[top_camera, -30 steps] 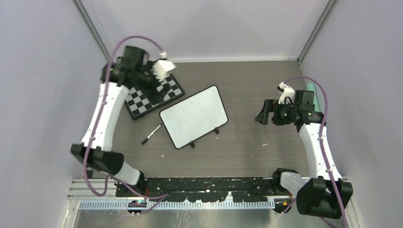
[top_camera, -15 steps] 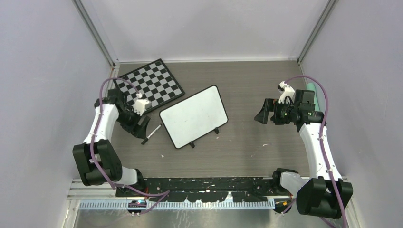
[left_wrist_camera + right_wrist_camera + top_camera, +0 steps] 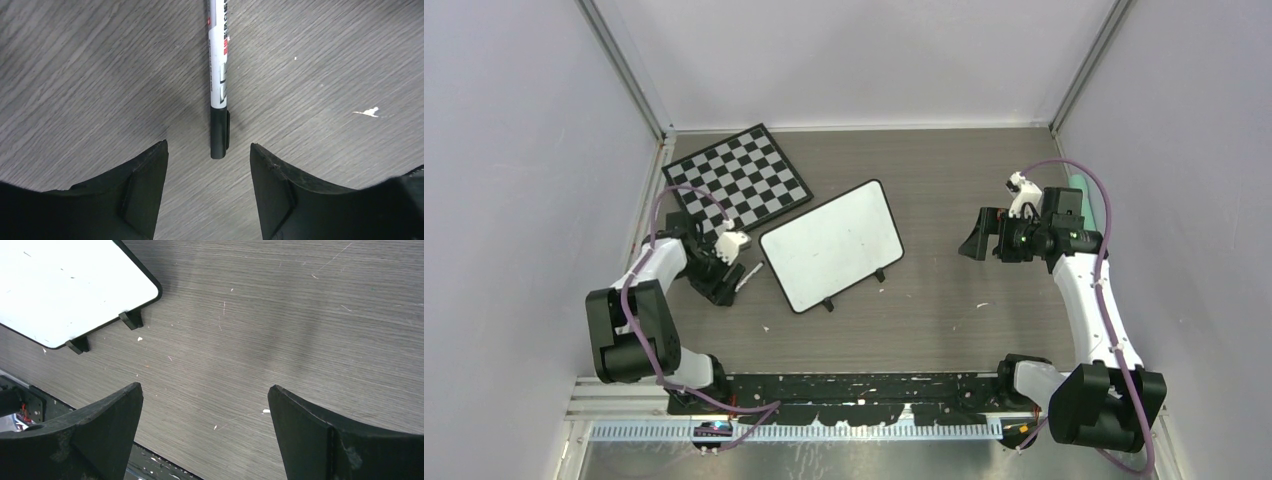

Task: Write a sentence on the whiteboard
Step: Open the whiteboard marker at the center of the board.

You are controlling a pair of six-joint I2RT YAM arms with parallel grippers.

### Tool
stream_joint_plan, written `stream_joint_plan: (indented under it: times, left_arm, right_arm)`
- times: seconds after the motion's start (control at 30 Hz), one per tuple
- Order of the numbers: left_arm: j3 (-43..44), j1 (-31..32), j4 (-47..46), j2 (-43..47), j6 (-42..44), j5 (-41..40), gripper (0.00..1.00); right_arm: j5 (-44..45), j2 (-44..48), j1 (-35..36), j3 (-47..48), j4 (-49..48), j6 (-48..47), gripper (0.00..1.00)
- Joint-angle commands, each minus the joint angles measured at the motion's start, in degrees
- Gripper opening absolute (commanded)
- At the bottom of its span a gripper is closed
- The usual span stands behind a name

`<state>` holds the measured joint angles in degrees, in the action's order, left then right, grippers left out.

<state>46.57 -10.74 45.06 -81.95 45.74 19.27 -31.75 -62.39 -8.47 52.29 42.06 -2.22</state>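
Observation:
The whiteboard (image 3: 831,246) lies tilted at mid-table, white with a thin black frame and two small black feet; its corner also shows in the right wrist view (image 3: 70,285). Its face is blank and no sentence shows. A black-capped white marker (image 3: 218,75) lies on the wood just left of the board (image 3: 750,273). My left gripper (image 3: 208,145) hangs low over the marker's capped end, open, with the cap just ahead of the fingertips and touching neither; in the top view the gripper (image 3: 724,283) covers part of the marker. My right gripper (image 3: 205,386) is open and empty, right of the board (image 3: 974,245).
A black-and-white chessboard (image 3: 739,180) lies at the back left, close to the whiteboard's far corner. A teal object (image 3: 1079,190) sits by the right wall behind the right arm. The black base rail (image 3: 864,385) runs along the near edge.
My left arm has swung from above the chessboard down and nearer, to the marker, uncovering the chessboard. Its jaws have narrowed. The right arm has barely moved.

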Motion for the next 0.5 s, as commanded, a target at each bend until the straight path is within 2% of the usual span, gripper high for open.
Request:
stream_joint_plan:
  times: [0.0,0.07,0.2,0.4,0.47]
  left_arm:
    - [-2.08,0.62,-6.78,-0.81,2.42,-0.18,0.62]
    - [-3.32,0.62,-8.47,-1.83,2.8,-0.99,0.6]
    - [-3.25,0.29,-11.94,-5.36,1.37,-4.23,0.47]
    - [3.58,-2.15,-8.02,-12.0,-2.0,-2.08,0.07]
    - [3.82,-2.36,-7.67,-13.03,-2.19,-1.46,0.0]
  right_arm:
    - [0.44,-0.72,-0.28,1.49,-1.33,0.02,0.99]
    - [0.74,-1.1,-0.31,1.42,-1.49,0.01,0.99]
    - [1.16,-1.72,-0.31,1.49,-1.76,-0.07,1.0]
    - [0.18,-2.55,-0.32,2.72,-1.92,-0.15,0.99]
    - [-0.63,-2.29,-0.32,2.66,-1.9,-0.35,1.0]
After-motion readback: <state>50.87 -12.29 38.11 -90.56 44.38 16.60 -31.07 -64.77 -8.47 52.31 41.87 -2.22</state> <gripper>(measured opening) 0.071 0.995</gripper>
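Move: The marker's cap lies almost under my left hand, about 1 cm ahead and 2 cm below, between my half-open fingers. The marker's middle is some 4 cm ahead and 4 cm to the right, since it points away forward-right. At much the same height, the whiteboard's middle is roughly 12 cm ahead and 24 cm right, the chessboard's 26 cm ahead and 3 cm right. From my right hand the marker is about 49 cm left, level ahead, 15 cm below. I close my left fingers on the marker's black cap and pinch it across. I first sink about 1.5 cm, then stay low and sweep forward some 4 cm and 2 cm left towards the chessboard's near corner, closing all along and dragging the marker with me; the wrist hardly turns. ##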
